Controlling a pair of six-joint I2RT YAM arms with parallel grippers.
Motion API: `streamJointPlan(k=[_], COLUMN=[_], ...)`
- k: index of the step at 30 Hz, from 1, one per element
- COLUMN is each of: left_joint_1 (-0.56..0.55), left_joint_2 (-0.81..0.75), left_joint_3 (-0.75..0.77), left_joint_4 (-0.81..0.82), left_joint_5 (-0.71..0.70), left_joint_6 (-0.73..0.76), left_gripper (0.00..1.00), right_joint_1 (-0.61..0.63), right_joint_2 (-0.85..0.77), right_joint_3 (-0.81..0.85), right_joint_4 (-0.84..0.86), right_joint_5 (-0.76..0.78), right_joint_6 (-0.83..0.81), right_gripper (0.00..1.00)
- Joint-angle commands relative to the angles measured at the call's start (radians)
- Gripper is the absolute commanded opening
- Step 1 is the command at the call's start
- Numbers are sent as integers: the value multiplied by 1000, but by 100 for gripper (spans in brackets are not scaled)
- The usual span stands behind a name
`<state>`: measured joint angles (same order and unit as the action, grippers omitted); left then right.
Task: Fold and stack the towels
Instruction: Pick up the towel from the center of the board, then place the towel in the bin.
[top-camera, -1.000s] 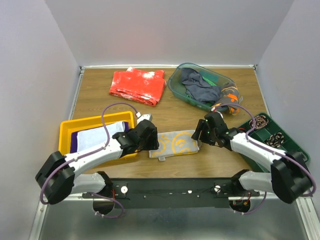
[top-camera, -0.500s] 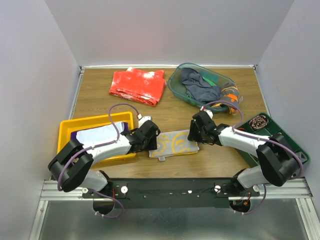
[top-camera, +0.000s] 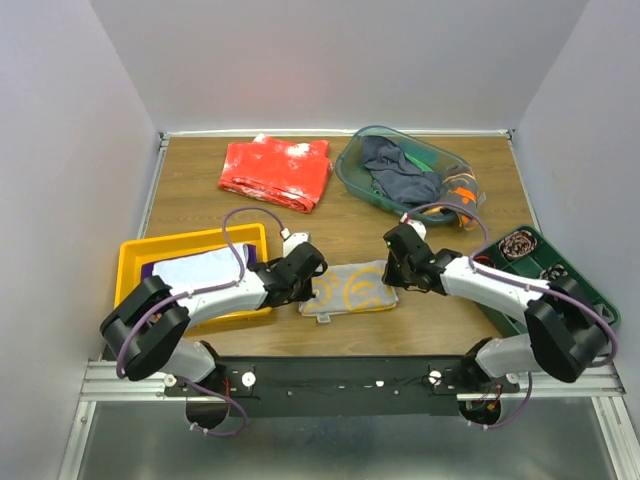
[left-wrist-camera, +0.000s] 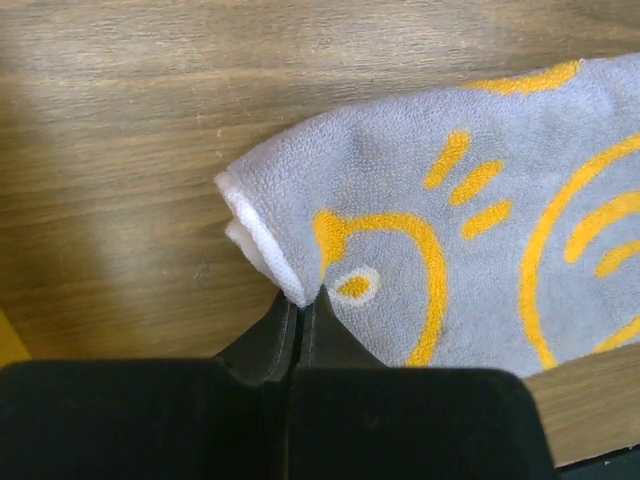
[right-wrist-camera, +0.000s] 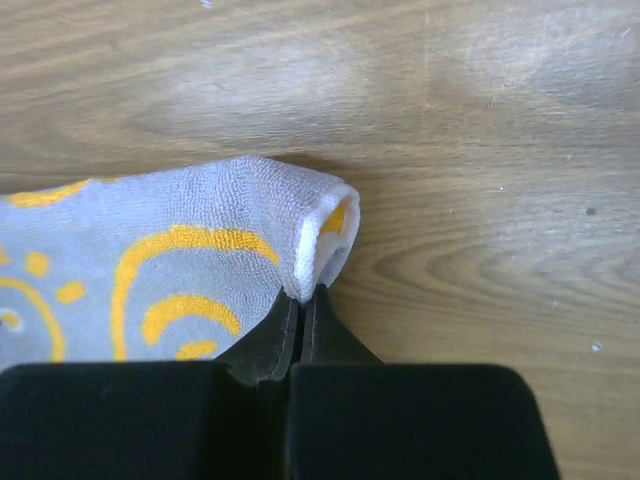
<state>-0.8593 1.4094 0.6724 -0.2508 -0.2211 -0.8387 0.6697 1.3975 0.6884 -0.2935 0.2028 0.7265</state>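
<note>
A grey-and-yellow towel (top-camera: 352, 290) with circle pattern lies folded on the wooden table between both arms. My left gripper (top-camera: 312, 283) is shut on its left edge; in the left wrist view (left-wrist-camera: 300, 298) the white hem is pinched between the fingertips. My right gripper (top-camera: 390, 272) is shut on the towel's right edge, its fold (right-wrist-camera: 325, 235) bulging above the closed tips (right-wrist-camera: 301, 295). More towels, dark navy, green and orange-marked, fill a clear green bin (top-camera: 352, 172) at the back right. Folded purple and white towels (top-camera: 195, 270) lie in the yellow tray (top-camera: 135, 255).
A red white-speckled cloth (top-camera: 277, 172) lies at the back left. A dark green tray (top-camera: 590, 290) with coiled items sits at the right edge. White walls enclose the table on three sides.
Both arms moved in to the ends of the grey-and-yellow towel. Both grippers went from open to shut on its left and right edges.
</note>
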Motion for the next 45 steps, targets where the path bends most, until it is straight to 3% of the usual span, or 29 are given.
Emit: streamJointPlan(k=[1,11,18,24,31,36,45], left_joint_1=[-10,17,258,523,692,789,884], left_joint_2=[-108,-297,-444,-492,-443,-449,-389], left_joint_3=[93,322,343,358,368,352,322], left_joint_4=[-188,-534,-689,-726,-736,-720,-676], left_joint_5=[-133,-330,-353,-406,-550,-543,-483], left_joint_6=[15,82,139,260,368,418,457], left_gripper=[0,0,0,0,0,0,0], right_joint_1=[7,79,218,330,435,482,485], right_joint_2=[-110,-49,165,391,635,771,845], right_joint_3=[109,368,632,868,1115,1292,1292], right_joint_4=[-108,-127,-102,-61,-68,-119,-114], right_joint_5=[3,-86,-83,-71,-66,-88,-14], right_joint_6=[-1,10,25,47,54,50,11], right_gripper=[1,1,1,1,1,1,1])
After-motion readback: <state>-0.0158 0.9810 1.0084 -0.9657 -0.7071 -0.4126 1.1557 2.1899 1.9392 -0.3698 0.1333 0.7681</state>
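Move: Both grippers are already shut on the two ends of the folded grey-and-yellow towel, its middle about 12 cm right of the left hand and 11 cm left of the right hand. The white towel they take it to lies about 29 cm left and 3 cm ahead of the left hand, and some 52 cm left of the right hand. The yellow tray under the white towel has its middle about 31 cm left and 4 cm ahead of the left hand, at nearly hand height. Keep both grippers pinched on the towel's ends and lift about 15 cm off the table, then swing both arms left, over the yellow tray's side: the left hand some 33 cm, the right about 38, closing the gap a little. Turn both wrists counter-clockwise on the way, the left about 45 degrees, and sink the right hand some 6 cm at the end. ##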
